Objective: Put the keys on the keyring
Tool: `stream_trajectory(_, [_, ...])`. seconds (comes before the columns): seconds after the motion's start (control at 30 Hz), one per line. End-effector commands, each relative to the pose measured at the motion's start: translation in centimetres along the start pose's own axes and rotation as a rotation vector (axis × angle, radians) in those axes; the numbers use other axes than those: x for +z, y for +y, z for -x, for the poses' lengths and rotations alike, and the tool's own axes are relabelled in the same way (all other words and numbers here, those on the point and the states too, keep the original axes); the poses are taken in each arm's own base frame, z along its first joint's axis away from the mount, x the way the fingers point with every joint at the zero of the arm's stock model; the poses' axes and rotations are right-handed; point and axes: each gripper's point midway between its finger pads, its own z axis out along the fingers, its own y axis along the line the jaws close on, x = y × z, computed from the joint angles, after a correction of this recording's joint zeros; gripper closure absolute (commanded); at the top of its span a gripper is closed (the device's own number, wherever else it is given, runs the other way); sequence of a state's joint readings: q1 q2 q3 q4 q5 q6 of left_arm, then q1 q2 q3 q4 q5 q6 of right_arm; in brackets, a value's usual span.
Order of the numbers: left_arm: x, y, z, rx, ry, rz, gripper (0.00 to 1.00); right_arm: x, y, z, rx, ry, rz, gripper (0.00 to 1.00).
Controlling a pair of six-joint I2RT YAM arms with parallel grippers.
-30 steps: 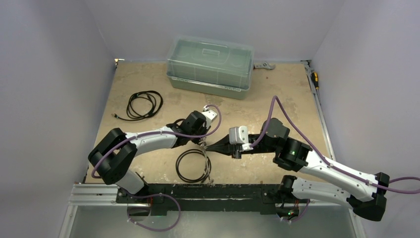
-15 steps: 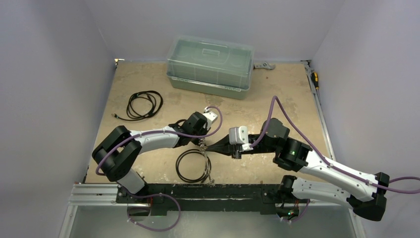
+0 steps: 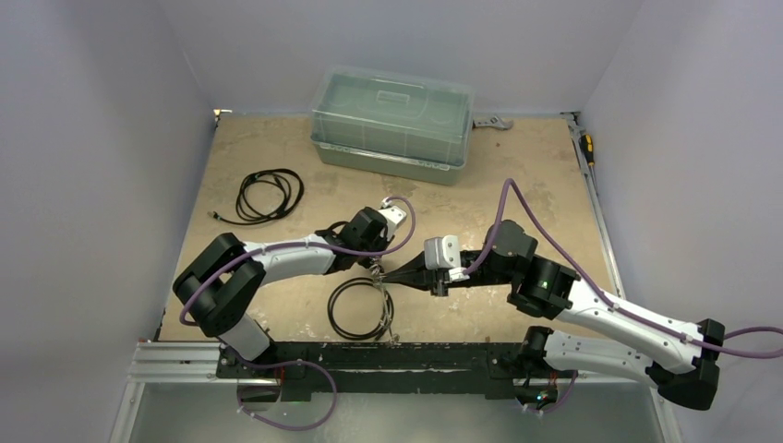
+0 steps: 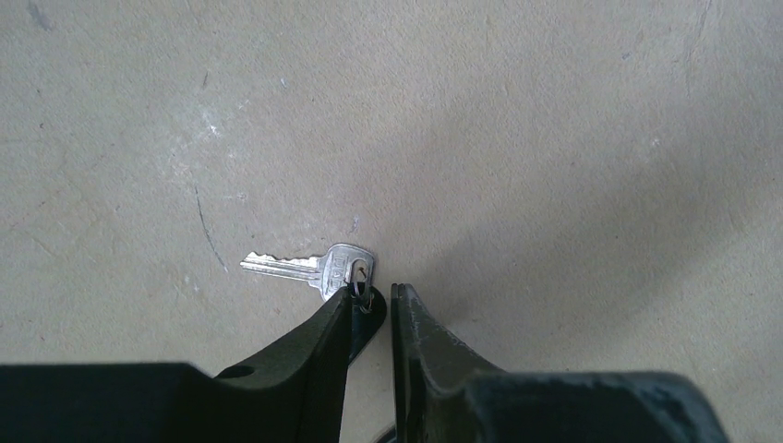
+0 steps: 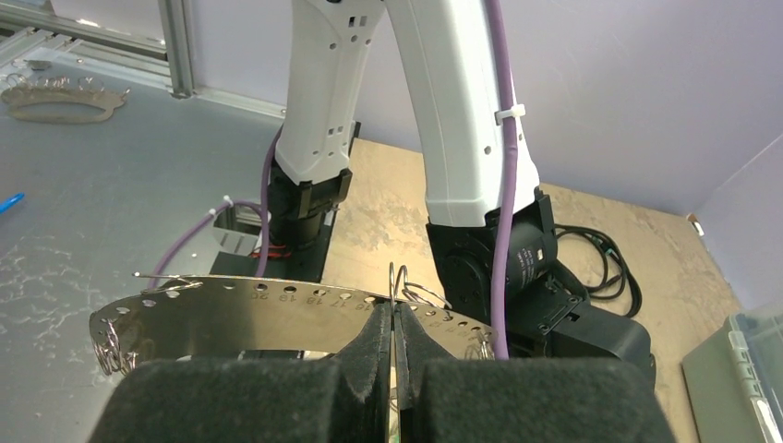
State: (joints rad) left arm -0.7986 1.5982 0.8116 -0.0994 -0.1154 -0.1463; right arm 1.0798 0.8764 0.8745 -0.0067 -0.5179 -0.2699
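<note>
My left gripper (image 4: pixel 374 295) is low over the table, its jaws nearly shut with the black head of a key (image 4: pixel 373 314) between the tips. A small ring links that head to a silvery key (image 4: pixel 319 269) that lies just past the left fingertip. My right gripper (image 5: pixel 395 314) is shut on the keyring (image 5: pixel 398 281), whose thin wire loops stick up between the pads. A curved metal strip with numbered holes (image 5: pixel 277 309) hangs on the wire. In the top view both grippers, left (image 3: pixel 374 265) and right (image 3: pixel 386 274), meet tip to tip at the table's middle. A bit of green shows between the right fingertips.
A plain black hoop (image 3: pixel 358 309) lies just in front of the grippers. A coiled black cable (image 3: pixel 268 196) lies at the left. A clear lidded box (image 3: pixel 392 125) stands at the back, with a grey spanner (image 3: pixel 491 122) beside it. A screwdriver (image 3: pixel 585 148) lies along the right edge.
The left arm's elbow has shifted slightly right. The right gripper has hardly moved. Both grips look the same.
</note>
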Motion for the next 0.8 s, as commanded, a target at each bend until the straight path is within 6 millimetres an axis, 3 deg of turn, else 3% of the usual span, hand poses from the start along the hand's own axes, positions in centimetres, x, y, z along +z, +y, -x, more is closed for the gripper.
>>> stream_trajectory(0.0, [0.16, -0.22, 2.55, -0.010, -0.066, -0.008, 0.78, 0.11, -0.33, 1.97, -0.033, -0.058, -0.006, 1.00])
stream_trajectory(0.17, [0.35, -0.26, 2.43, -0.004, -0.061, -0.011, 0.81, 0.18, -0.30, 1.95, -0.033, -0.057, -0.004, 1.00])
stream_trajectory(0.53, [0.34, -0.24, 2.17, -0.002, -0.052, -0.011, 1.00, 0.20, -0.24, 1.88, -0.032, -0.054, -0.002, 1.00])
stream_trajectory(0.77, [0.05, -0.68, 2.54, 0.005, -0.070, -0.039, 1.00, 0.04, -0.31, 2.01, -0.036, -0.058, -0.011, 1.00])
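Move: Just beyond the left fingertips, nearly level with them, lies the silver key, its middle about 2 cm ahead and 2 cm to the left; the near rim of its head is right at the tips. The black cable coil is some 12 cm back and 1 cm to the left of this hand; the keyring hangs about 28 cm above and 22 cm back, 3 cm to the right. From the right hand the key is roughly 20 cm ahead, 4 cm left and 31 cm below. Closing from about a fifth open to fully shut, the left fingers pinch the near rim of the key's head, after easing barely half a centimetre forward and to the right; the hand otherwise stays low at the table and doesn't turn. The right hand stays put and keeps its shut grip on the keyring. ##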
